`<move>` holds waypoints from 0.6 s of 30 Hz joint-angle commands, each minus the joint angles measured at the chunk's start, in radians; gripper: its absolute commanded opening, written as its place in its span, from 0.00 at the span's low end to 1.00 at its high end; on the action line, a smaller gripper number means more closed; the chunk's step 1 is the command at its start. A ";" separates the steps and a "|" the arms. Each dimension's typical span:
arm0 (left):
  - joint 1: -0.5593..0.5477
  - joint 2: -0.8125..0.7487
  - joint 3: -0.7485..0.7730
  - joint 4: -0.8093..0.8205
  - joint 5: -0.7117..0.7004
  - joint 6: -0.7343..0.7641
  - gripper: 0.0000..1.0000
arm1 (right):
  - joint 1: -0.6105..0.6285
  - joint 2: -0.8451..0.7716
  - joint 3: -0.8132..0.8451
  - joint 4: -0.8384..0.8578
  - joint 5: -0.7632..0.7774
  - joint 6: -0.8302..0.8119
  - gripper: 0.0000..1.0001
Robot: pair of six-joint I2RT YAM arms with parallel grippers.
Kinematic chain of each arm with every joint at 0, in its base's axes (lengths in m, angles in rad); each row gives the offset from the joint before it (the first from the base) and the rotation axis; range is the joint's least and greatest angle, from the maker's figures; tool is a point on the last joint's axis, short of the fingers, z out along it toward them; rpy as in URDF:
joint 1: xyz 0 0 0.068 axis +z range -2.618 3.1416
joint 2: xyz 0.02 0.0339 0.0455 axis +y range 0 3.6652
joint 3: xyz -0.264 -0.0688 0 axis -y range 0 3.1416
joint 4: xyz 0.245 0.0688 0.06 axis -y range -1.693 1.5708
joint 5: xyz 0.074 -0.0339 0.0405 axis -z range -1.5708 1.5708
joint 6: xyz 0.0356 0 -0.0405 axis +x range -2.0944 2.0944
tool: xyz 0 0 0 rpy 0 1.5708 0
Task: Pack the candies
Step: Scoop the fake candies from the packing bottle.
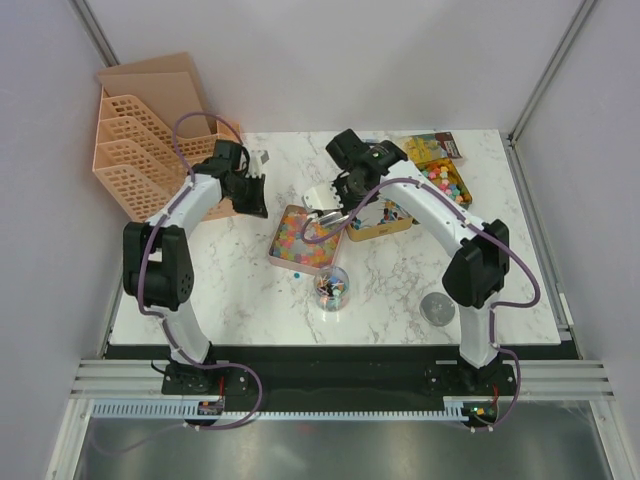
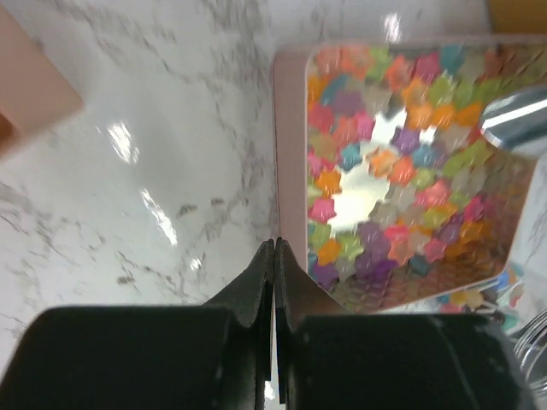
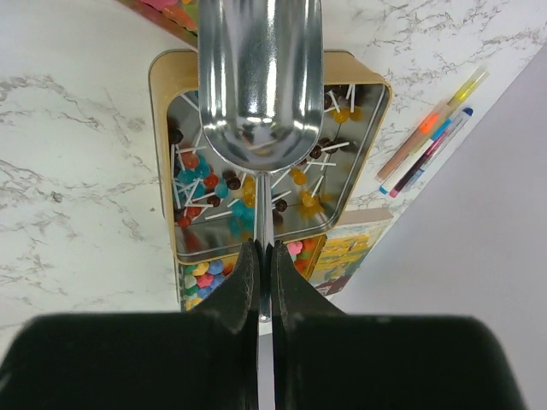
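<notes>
Star-shaped candies (image 2: 402, 162) in many colours fill a pink tin (image 2: 291, 154), which lies mid-table (image 1: 281, 221). My left gripper (image 2: 275, 243) is shut with nothing in it, its tips over the tin's left rim; from above, the left gripper (image 1: 246, 192) is left of the tin. My right gripper (image 3: 265, 248) is shut on the handle of a metal scoop (image 3: 261, 77). The scoop's bowl is empty and hangs beside a gold tin (image 3: 162, 111) of lollipops. From above, the scoop (image 1: 322, 205) hovers at the pink tin's far right corner.
A small clear cup (image 1: 333, 288) holding candies stands in front of the pink tin, with one loose candy (image 1: 297, 273) beside it. Another open candy tin (image 1: 447, 182) and its lid (image 1: 436, 148) lie back right. Pens (image 3: 432, 132), an orange file rack (image 1: 140, 150) and a grey lid (image 1: 437, 308) are nearby.
</notes>
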 commanded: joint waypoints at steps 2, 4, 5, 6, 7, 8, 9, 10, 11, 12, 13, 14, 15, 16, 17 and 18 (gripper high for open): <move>-0.011 -0.074 -0.135 0.015 -0.024 0.075 0.02 | 0.045 0.042 0.041 0.031 0.089 -0.072 0.00; -0.011 -0.091 -0.161 0.018 -0.019 0.077 0.02 | 0.058 0.067 0.061 0.040 0.112 -0.079 0.00; -0.009 -0.094 -0.183 0.020 -0.019 0.077 0.02 | 0.063 0.077 0.065 0.043 0.124 -0.079 0.00; -0.011 -0.097 -0.194 0.019 -0.021 0.077 0.02 | 0.078 0.085 0.068 0.047 0.151 -0.082 0.00; -0.011 -0.102 -0.201 0.018 -0.018 0.078 0.02 | 0.083 0.102 0.068 0.062 0.167 -0.082 0.00; -0.011 -0.103 -0.218 0.018 -0.019 0.080 0.02 | 0.089 0.111 0.071 0.071 0.184 -0.082 0.00; -0.011 -0.102 -0.227 0.020 -0.018 0.082 0.02 | 0.098 0.120 0.071 0.079 0.196 -0.084 0.00; -0.011 -0.102 -0.232 0.019 -0.015 0.085 0.02 | 0.101 0.139 0.073 0.100 0.225 -0.085 0.00; -0.011 -0.102 -0.244 0.020 -0.011 0.085 0.02 | 0.109 0.146 0.074 0.108 0.234 -0.087 0.00; -0.011 -0.102 -0.252 0.019 -0.007 0.085 0.02 | 0.112 0.156 0.079 0.114 0.244 -0.088 0.00; -0.011 -0.102 -0.258 0.020 -0.001 0.089 0.02 | 0.115 0.165 0.084 0.137 0.257 -0.088 0.00; -0.012 -0.099 -0.269 0.020 0.011 0.089 0.02 | 0.123 0.183 0.088 0.145 0.279 -0.087 0.00; -0.012 -0.099 -0.273 0.019 0.018 0.088 0.02 | 0.127 0.192 0.096 0.148 0.288 -0.084 0.00; -0.015 -0.096 -0.278 0.018 0.036 0.092 0.02 | 0.132 0.211 0.113 0.155 0.296 -0.081 0.00; -0.020 -0.094 -0.287 0.015 0.042 0.092 0.02 | 0.141 0.220 0.120 0.157 0.312 -0.076 0.00; -0.024 -0.093 -0.292 0.012 0.045 0.095 0.02 | 0.143 0.226 0.125 0.159 0.320 -0.073 0.00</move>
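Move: From the right hand, which holds the empty scoop out to its left, the box of star candies is centred about 13 cm to the left, 4 cm back and 16 cm down. The lollipop box is almost beneath that hand, about 3 cm ahead and 3 cm right; the packing bottle stands 16 cm back and 7 cm left. From the left hand, the star-candy box is about 8 cm right, 5 cm back and 9 cm below. Swinging the scoop from above the lollipop box towards the star candies, the right hand goes about 5 cm left and nearly as far down, easing a little forward as its left side tips down. The left hand, fingers still shut, drops back and down about 10 cm, fast at first and then slower, to beside the star-candy box's near left corner. ##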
